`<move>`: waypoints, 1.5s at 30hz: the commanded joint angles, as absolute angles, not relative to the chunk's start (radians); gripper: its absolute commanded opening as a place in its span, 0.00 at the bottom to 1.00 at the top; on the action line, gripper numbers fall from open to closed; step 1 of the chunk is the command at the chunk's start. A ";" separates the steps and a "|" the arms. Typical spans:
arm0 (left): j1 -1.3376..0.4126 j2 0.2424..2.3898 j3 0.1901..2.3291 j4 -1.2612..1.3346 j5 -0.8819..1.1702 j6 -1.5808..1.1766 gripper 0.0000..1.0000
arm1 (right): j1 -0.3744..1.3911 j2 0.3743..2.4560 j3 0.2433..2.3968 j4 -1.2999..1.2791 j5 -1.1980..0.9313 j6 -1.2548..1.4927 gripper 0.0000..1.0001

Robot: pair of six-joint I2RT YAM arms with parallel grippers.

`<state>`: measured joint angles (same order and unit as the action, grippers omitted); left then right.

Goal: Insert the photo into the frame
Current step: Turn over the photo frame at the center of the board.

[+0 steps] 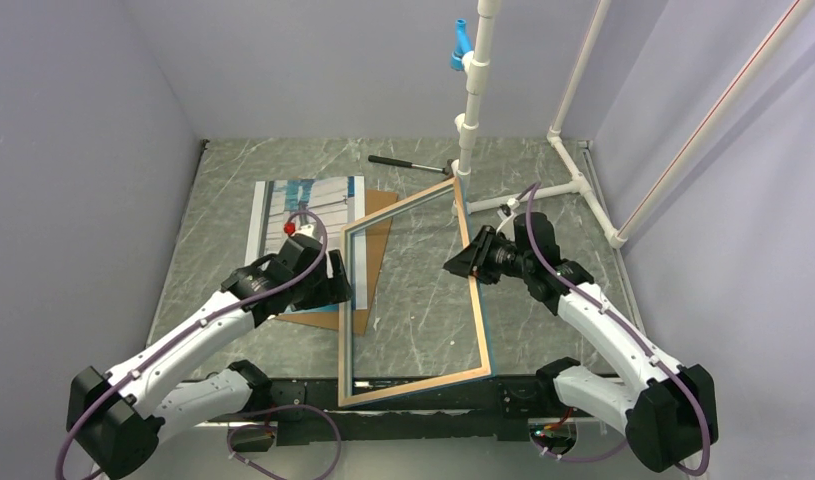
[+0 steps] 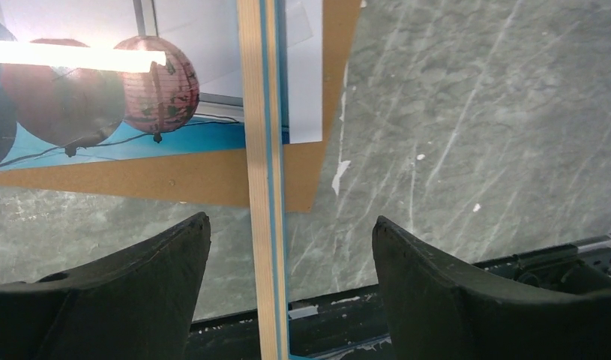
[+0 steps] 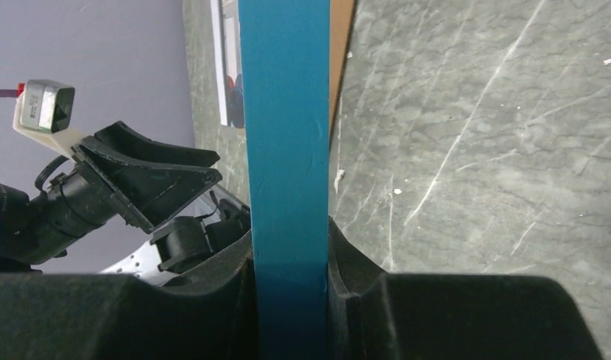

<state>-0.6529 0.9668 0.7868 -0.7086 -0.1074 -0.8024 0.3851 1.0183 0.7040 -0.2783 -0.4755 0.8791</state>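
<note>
The frame [image 1: 398, 203] is held tilted above the table, its light wood back facing up. My right gripper [image 1: 463, 262] is shut on its right rail; in the right wrist view the turquoise rail [image 3: 287, 135] is clamped between the pads [image 3: 291, 251]. My left gripper [image 1: 340, 285] is open around the frame's left rail [image 2: 266, 225], which runs between the fingers [image 2: 175, 255] nearer the left one, touching neither. The photo [image 1: 308, 205] lies face up at the back left, its reddish spheres [image 2: 156, 82] showing in the left wrist view.
A brown backing board [image 1: 380, 225] lies under the photo and juts out past it [image 2: 175, 180]. A white pipe stand [image 1: 473, 110] rises at the back right, with a black tool [image 1: 398, 162] lying beside it. Grey walls close in both sides.
</note>
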 commanded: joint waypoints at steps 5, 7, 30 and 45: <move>-0.609 1.063 0.696 -0.585 -0.047 -0.815 0.81 | 0.368 1.062 0.662 -0.183 -0.334 0.772 0.38; -0.607 1.094 0.675 -0.555 -0.034 -0.814 0.81 | 0.367 1.093 0.670 -0.184 -0.318 0.739 0.48; -0.614 1.386 0.611 -0.372 0.035 -0.806 0.04 | 0.365 1.195 0.665 -0.305 -0.185 0.598 1.00; -0.617 1.297 0.723 -0.474 0.003 -0.787 0.00 | 0.317 1.174 0.716 -0.393 -0.096 0.537 1.00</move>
<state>-0.6159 1.3212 0.6586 -0.4847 -0.0029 -0.7673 0.3321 1.1828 0.6670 -0.3798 -0.1154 0.5598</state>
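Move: The left bar of the photo frame runs fore and aft under the open left gripper, about 11 cm below and some 2 cm to its right. The photo's middle is roughly 14 cm ahead and 6 cm left, and the brown board under it 12 cm ahead and 3 cm left. The right gripper holds the raised right bar; its landing spot is level with that hand, 7 cm right and 16 cm below. The white pipe's foot stands some 15 cm ahead and 3 cm right of that hand. Let the right gripper sink with the frame's raised right bar and soon open wide to let it go, going down about 10 cm and drifting right, the fingers swinging some 30 degrees to point more steeply down. Meanwhile lower the open left gripper about 11 cm onto the left bar, tipping the fingers further down, then shut them to pinch it beside the photo's lower edge. ##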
